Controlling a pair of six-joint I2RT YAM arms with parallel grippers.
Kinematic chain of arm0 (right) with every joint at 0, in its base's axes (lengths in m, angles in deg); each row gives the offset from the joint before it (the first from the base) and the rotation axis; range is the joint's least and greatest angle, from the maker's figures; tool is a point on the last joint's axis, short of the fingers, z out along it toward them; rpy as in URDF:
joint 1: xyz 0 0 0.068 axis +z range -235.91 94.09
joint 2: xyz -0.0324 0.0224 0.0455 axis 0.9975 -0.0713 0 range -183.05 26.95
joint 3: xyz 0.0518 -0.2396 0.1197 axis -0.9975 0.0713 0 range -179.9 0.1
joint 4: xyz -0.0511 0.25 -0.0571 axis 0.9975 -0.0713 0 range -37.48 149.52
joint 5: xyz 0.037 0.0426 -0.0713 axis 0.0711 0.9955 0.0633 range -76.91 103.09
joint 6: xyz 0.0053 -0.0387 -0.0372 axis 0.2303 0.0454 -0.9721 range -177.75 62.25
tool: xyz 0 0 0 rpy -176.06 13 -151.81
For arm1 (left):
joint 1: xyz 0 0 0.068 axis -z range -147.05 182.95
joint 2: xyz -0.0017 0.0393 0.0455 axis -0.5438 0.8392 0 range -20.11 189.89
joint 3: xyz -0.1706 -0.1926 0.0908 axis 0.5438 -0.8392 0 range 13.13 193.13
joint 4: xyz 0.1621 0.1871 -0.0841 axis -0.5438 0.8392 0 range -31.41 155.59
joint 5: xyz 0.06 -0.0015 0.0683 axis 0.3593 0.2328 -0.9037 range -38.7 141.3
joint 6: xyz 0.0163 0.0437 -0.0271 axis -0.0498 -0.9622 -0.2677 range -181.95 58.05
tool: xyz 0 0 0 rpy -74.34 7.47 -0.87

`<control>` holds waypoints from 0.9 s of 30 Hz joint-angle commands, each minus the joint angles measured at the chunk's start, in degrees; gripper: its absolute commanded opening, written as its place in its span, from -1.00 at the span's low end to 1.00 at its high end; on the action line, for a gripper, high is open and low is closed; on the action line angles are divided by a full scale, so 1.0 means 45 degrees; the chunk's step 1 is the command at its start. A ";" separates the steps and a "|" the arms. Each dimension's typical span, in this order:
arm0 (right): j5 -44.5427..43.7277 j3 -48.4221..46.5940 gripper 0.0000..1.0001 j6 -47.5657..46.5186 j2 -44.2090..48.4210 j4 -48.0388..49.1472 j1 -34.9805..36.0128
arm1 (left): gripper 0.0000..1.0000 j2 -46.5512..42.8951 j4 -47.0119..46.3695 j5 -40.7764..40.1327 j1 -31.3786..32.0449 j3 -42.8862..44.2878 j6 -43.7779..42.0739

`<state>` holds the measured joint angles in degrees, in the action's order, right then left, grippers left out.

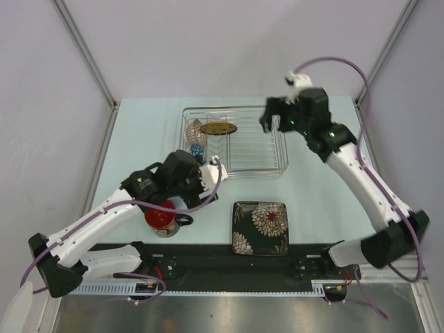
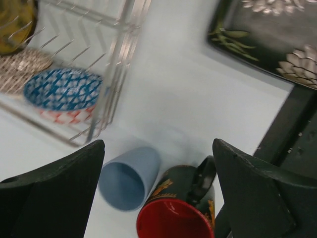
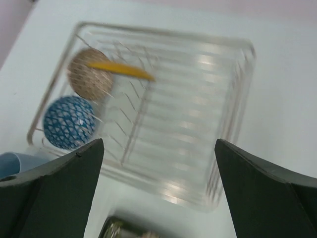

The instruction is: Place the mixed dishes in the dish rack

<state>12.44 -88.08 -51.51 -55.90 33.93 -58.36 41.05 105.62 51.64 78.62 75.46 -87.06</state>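
Note:
The dish rack (image 1: 284, 149) (image 3: 242, 99) holds the reddish-white bowl (image 1: 193, 130) (image 3: 89, 82), the blue-patterned bowl (image 1: 198, 152) (image 2: 62, 89) and a plate with a yellow face (image 1: 218, 128), all standing at its left end. On the table in front of the rack are the light-blue cup (image 2: 130, 176) and the red-inside mug (image 2: 176, 218) (image 1: 161, 216), side by side. My left gripper (image 2: 158, 193) (image 1: 182, 187) hovers open just above them, holding nothing. My right gripper (image 1: 267, 118) (image 3: 158, 188) is open and empty, raised over the rack's right part.
A dark square plate with white flowers (image 1: 260, 227) (image 2: 267, 34) lies flat near the table's front edge, between the arm bases. A black base rail (image 1: 229, 260) runs along the front. Grey walls close in the table's sides and back.

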 commanded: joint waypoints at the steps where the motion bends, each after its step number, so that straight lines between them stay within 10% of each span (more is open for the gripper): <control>1: -0.0392 0.5342 0.99 0.5831 0.2135 -0.3706 -0.0186 | 0.91 0.0449 0.0175 -0.0778 0.1742 -0.0626 -0.0047; 9: -0.1889 0.9495 0.93 0.9451 0.7235 -0.6188 -0.0029 | 0.89 0.1815 -0.0722 -0.0993 0.3639 -0.1525 0.0539; 27: 0.2622 1.4576 0.53 1.0430 0.7318 -0.1445 0.0362 | 0.87 0.4765 -0.3456 -0.1423 0.4090 -0.2092 0.0852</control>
<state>20.31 -22.89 -5.31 -21.78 20.18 -57.07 60.57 95.52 45.43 96.73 66.15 -84.41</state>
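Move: Nearly below and behind the right hand lies the black square plate, some 28 cm back, 4 cm left and 32 cm down; the dish rack's middle is about 15 cm left of that hand, 4 cm ahead and 28 cm below. From the left hand the black square plate is roughly 21 cm right, 8 cm back and 19 cm down. The red mug stands about 13 cm left of the left hand and 6 cm back, the blue cup 11 cm left and 2 cm ahead, both some 15 cm below. Swooping down and back from beside the rack, about 30 cm down and 27 cm back while drifting right, the right hand reaches the black square plate's right edge; it tips nose-down nearly 60 degrees, swings clockwise, and its wide fingers start to close. The left hand sinks about 13 cm, easing right and back towards the plate's left edge, fingers wide open. ##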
